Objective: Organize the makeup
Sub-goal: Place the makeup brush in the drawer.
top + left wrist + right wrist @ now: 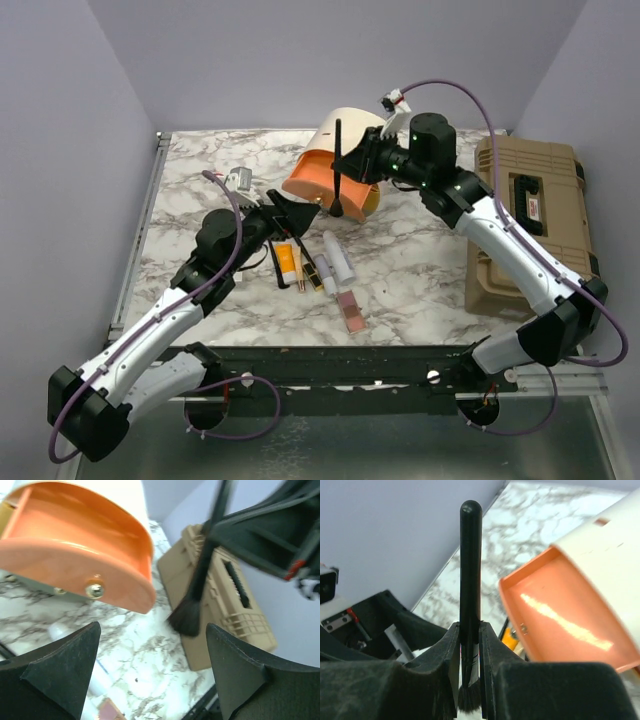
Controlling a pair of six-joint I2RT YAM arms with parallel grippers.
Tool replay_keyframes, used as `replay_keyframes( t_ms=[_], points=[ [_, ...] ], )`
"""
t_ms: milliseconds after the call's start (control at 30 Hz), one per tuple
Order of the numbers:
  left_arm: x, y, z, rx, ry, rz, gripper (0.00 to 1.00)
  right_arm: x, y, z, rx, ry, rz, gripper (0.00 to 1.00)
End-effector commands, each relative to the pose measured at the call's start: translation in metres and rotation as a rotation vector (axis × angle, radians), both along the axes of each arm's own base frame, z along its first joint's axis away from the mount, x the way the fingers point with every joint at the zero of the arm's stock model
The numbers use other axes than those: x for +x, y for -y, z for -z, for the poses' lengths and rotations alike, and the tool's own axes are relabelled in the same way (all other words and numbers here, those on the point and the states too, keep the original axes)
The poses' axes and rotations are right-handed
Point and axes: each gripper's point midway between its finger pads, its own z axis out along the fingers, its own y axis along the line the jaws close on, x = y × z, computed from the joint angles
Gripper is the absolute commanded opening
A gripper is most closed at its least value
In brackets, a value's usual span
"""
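My right gripper [345, 172] [470, 650] is shut on a black makeup brush [337, 165] [470, 570]. It holds the brush upright, bristles down, in front of the case's opening. The brush [197, 587] also shows in the left wrist view, hanging above the marble. My left gripper [300, 210] [152, 655] stands open and holds nothing, just left of the brush and high over the table. On the marble near it lie an orange tube [285, 260] [510, 637], two white tubes [340, 258], gold-black lipsticks [312, 272] and a flat pink palette [350, 312] [110, 710].
A big cream cylindrical case [335, 155] [75, 545] [565, 615] with an orange inside lies tipped at the back middle, its opening facing the front left. A tan hard toolbox [528, 215] [225, 600] stands along the right side. A black rail [330, 360] borders the table's near edge.
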Motion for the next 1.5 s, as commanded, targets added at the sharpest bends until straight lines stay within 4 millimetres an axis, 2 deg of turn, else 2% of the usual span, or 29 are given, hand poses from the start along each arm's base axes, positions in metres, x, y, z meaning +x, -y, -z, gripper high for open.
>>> replay_keyframes(
  t_ms=[0,100,200,567,700,933,1200,1367,1467],
  points=[
    [0.015,-0.022,0.029,0.124,-0.087,-0.147,0.87,0.029,0.034,-0.015,-0.156,0.109,0.195,0.05],
    [0.022,-0.018,0.048,0.154,-0.150,-0.150,0.84,0.038,0.037,-0.019,-0.240,0.153,0.193,0.05],
    [0.028,-0.009,0.059,0.172,-0.186,-0.124,0.79,0.056,0.039,-0.010,-0.349,0.159,0.207,0.04],
    [0.047,0.004,0.061,0.181,-0.175,-0.111,0.78,0.086,0.035,0.022,-0.579,0.190,0.128,0.03],
    [0.051,0.008,0.069,0.161,-0.195,-0.110,0.74,0.085,0.030,0.032,-0.602,0.187,0.074,0.03],
    [0.058,0.014,0.067,0.101,-0.196,-0.108,0.73,0.078,0.019,0.055,-0.632,0.126,-0.035,0.05],
    [0.062,0.015,0.076,0.013,-0.226,-0.124,0.70,0.078,0.006,0.058,-0.589,0.095,-0.072,0.11],
    [0.066,0.013,0.079,0.003,-0.240,-0.138,0.61,0.076,0.008,0.085,-0.648,0.055,-0.119,0.11],
    [0.067,0.013,0.075,0.001,-0.230,-0.138,0.61,0.078,0.010,0.090,-0.673,0.040,-0.118,0.12]
  ],
)
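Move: The open orange drawer is roughly 11 cm ahead, 3 cm left and 17 cm below the right hand, which already holds the makeup brush. Its gold knob lies some 5 cm ahead, 4 cm left and 18 cm below that hand; the white organizer body about 22 cm ahead, 5 cm right and 22 cm below. From the open left hand, the knob is about 11 cm ahead, 2 cm right and 14 cm below; the white bottle 4 cm ahead, 6 cm right and 29 cm below. The makeup brush, still pinched in the right hand, is carried over the drawer front: some 8 cm forward, first rising about 5 cm, then sinking roughly 12, while the wrist tips the fingers down about 35 degrees. Meanwhile the left hand drops 8 cm and reaches 6 cm forward towards the knob, its fingers tilting down and closing partway without visibly touching it. ##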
